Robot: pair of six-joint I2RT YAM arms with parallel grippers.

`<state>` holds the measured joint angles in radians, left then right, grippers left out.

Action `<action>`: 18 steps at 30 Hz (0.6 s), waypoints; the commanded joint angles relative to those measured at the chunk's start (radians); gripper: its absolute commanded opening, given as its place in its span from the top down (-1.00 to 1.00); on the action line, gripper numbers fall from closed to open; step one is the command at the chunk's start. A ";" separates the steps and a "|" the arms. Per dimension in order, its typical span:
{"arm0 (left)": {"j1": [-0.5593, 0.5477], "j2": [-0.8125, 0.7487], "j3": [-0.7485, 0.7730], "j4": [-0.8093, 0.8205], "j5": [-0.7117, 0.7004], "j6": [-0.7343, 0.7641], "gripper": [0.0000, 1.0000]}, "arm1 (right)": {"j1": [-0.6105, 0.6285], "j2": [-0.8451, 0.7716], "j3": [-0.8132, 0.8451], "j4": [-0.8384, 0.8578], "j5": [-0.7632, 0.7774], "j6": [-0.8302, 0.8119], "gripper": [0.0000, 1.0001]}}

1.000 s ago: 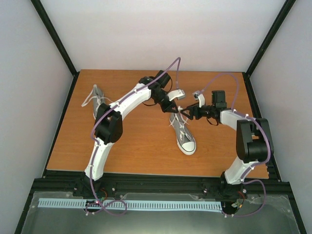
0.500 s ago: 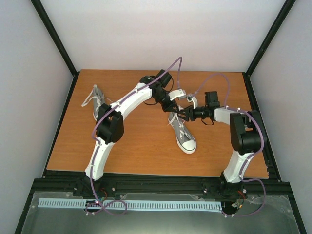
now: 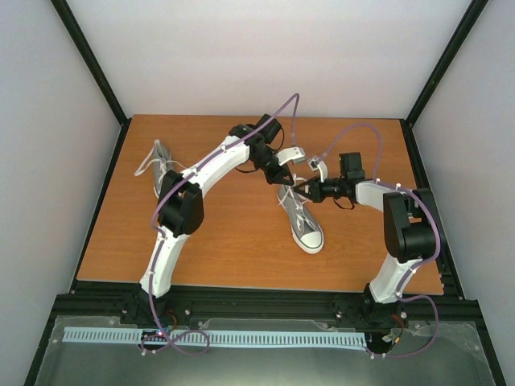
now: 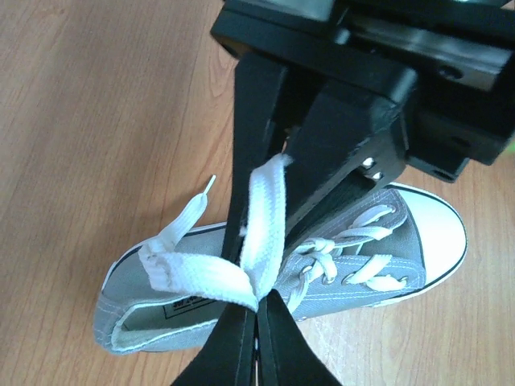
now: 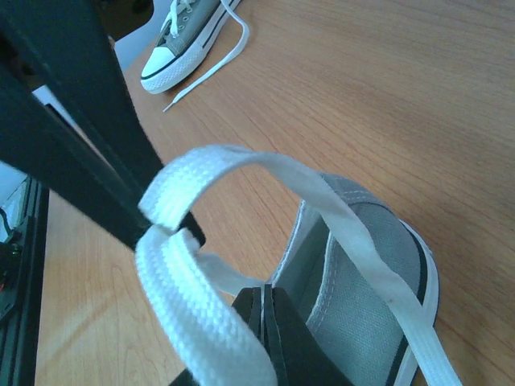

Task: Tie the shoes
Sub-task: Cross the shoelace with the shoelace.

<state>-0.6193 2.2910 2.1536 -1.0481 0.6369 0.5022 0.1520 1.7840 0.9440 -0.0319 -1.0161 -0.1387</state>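
One grey sneaker (image 3: pixel 304 225) with a white toe cap lies mid-table, toe toward me. My left gripper (image 3: pixel 286 180) hovers over its ankle opening, and in the left wrist view it (image 4: pixel 257 310) is shut on a fold of the white lace (image 4: pixel 201 273) above the shoe (image 4: pixel 386 241). My right gripper (image 3: pixel 299 187) meets it from the right. In the right wrist view it (image 5: pixel 265 293) is shut on a strand of the same lace (image 5: pixel 193 297), which arches over the shoe's heel (image 5: pixel 362 265). The two grippers almost touch.
The second grey sneaker (image 3: pixel 165 173) lies at the table's far left with loose laces trailing; it also shows in the right wrist view (image 5: pixel 183 36). Black frame posts and white walls border the wooden table (image 3: pixel 217 241).
My right gripper has moved left toward the shoe and gone from open to shut on the lace. The left gripper has kept its hold and hardly moved.
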 commanded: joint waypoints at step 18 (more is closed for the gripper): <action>0.003 -0.046 -0.005 -0.049 0.003 0.126 0.99 | 0.002 -0.283 -0.149 0.041 0.155 -0.007 0.09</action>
<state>-0.6178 2.2898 2.1391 -1.0538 0.5625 0.5556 0.1520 1.5654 0.8436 -0.0574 -0.8673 -0.1265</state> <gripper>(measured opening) 0.023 0.404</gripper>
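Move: The crossed laces are pinched in the left fingertips. From the nearly shut right fingertips, that crossing lies about 2 cm left, roughly level fore and aft, and some 3 cm higher. The shoe's middle lies roughly 8 cm back from the right hand, about 1 cm right and 5 cm below. The loose lace's bend hangs about 4 cm ahead of the right hand, neither left nor right, at nearly its height. Ease the right gripper slightly to the right while still near the left fingertips, then spread its fingers to not quite half open to free the lace strand at their tips. Lift it about 3 cm, drawing back and right by 1 to 2 cm each. Keep the left fingers shut on the laces, letting that hand sink and shift left about 1 cm with a small tilt. ##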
